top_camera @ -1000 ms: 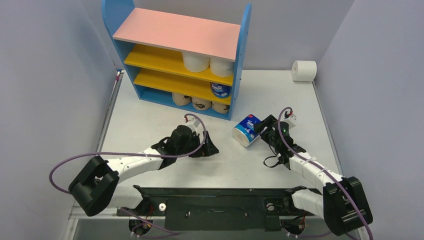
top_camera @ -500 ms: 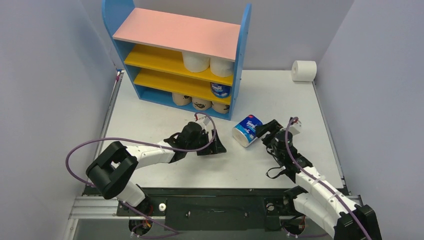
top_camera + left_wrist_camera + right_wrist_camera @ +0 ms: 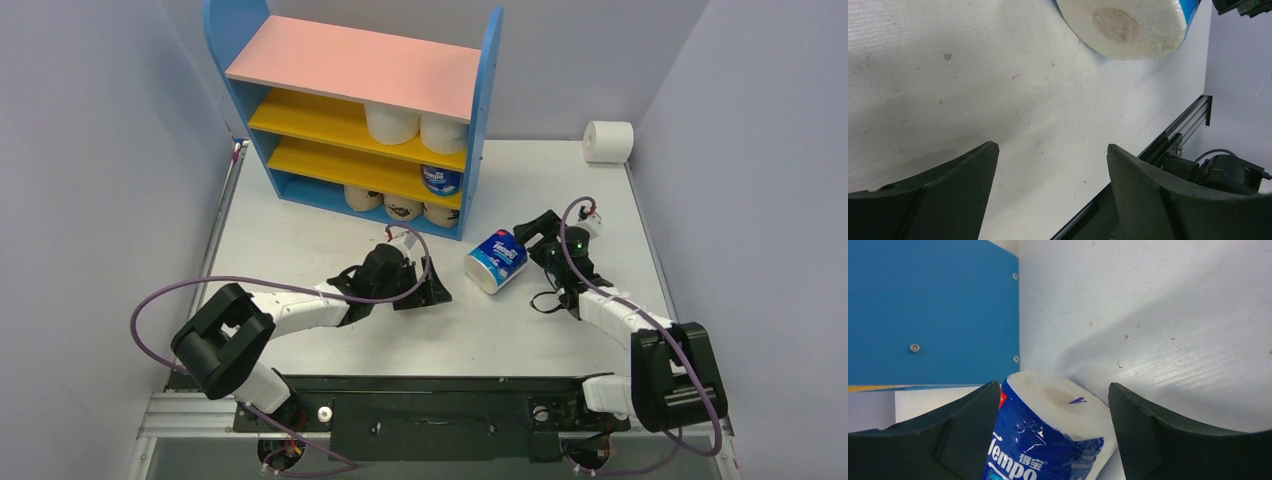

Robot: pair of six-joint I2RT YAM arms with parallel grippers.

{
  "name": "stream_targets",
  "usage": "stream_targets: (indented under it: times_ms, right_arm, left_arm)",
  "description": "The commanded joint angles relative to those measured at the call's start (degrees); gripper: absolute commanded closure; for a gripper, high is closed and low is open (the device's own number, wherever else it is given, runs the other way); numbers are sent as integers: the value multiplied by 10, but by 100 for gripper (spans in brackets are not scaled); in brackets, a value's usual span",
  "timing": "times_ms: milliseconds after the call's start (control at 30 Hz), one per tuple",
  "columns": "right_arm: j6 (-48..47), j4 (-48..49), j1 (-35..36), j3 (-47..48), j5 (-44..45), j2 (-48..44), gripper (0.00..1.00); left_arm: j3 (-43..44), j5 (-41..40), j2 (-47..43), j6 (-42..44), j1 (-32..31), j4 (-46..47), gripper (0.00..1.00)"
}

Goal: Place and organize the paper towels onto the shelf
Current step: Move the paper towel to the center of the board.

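Observation:
A blue-wrapped paper towel roll (image 3: 496, 261) lies on its side on the table, in front of the shelf's (image 3: 355, 65) right end. My right gripper (image 3: 524, 240) is open and straddles the roll's far end. In the right wrist view the roll (image 3: 1048, 440) sits between the fingers, close to the left one with a gap on the right. My left gripper (image 3: 436, 288) hangs open and empty, left of the roll. Its wrist view shows the roll's white end (image 3: 1128, 25) ahead. Two white rolls (image 3: 392, 122) stand on the upper yellow shelf, a blue one (image 3: 441, 179) on the lower, and tan ones (image 3: 403, 208) on the base.
One white roll (image 3: 608, 141) lies at the table's far right corner, by the wall. The shelf's blue side panel (image 3: 933, 310) stands just beyond the right gripper. Grey walls close in on both sides. A black rail (image 3: 430, 400) runs along the near edge.
My right gripper has opened wider around the blue roll and shifted slightly toward the shelf. The left gripper first moved right toward the roll, then held still.

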Motion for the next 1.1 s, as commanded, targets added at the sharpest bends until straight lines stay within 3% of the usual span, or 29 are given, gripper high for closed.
stream_targets:
  times_ms: [0,233,667,833,1067]
  right_arm:
    - [-15,94,-1,25,-57,37,25]
    - [-32,63,55,-7,-72,-3,26]
    - [27,1,221,-95,40,-164,27]
    - [15,-40,204,-106,72,-222,26]
    - [6,16,121,-113,-53,-189,25]
  left_arm:
    - [-10,-11,-27,-3,-2,22,23]
    - [-15,-25,-36,2,-1,21,23]
    - [-19,-72,-58,9,1,-11,22]
    - [-32,-105,-100,13,7,-35,22]
    - [-67,-130,-170,11,22,-50,21]
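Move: The blue Tempo paper towel lies on its side about 6 cm to the right hand's left, 3 cm nearer the base and 4 cm lower, its right end by the open fingers. From that hand, the shelf's near right foot is some 12 cm left and 4 cm ahead, the nearest brown roll in the bottom bay about 16 cm left and 8 cm ahead, and the left gripper 16 cm left, 9 cm back. From the left hand, the Tempo roll is roughly 12 cm right and 6 cm ahead, about level. Sweeping back and to its left, some 10 cm each way, the right hand pushes the Tempo roll by its right end with open fingers, the wrist swinging about 20 degrees counter-clockwise; it then eases back to the right about 4 cm, rising slightly and partly unwinding the turn. The left hand, also open, withdraws about 5 cm to its left and rises a little. ##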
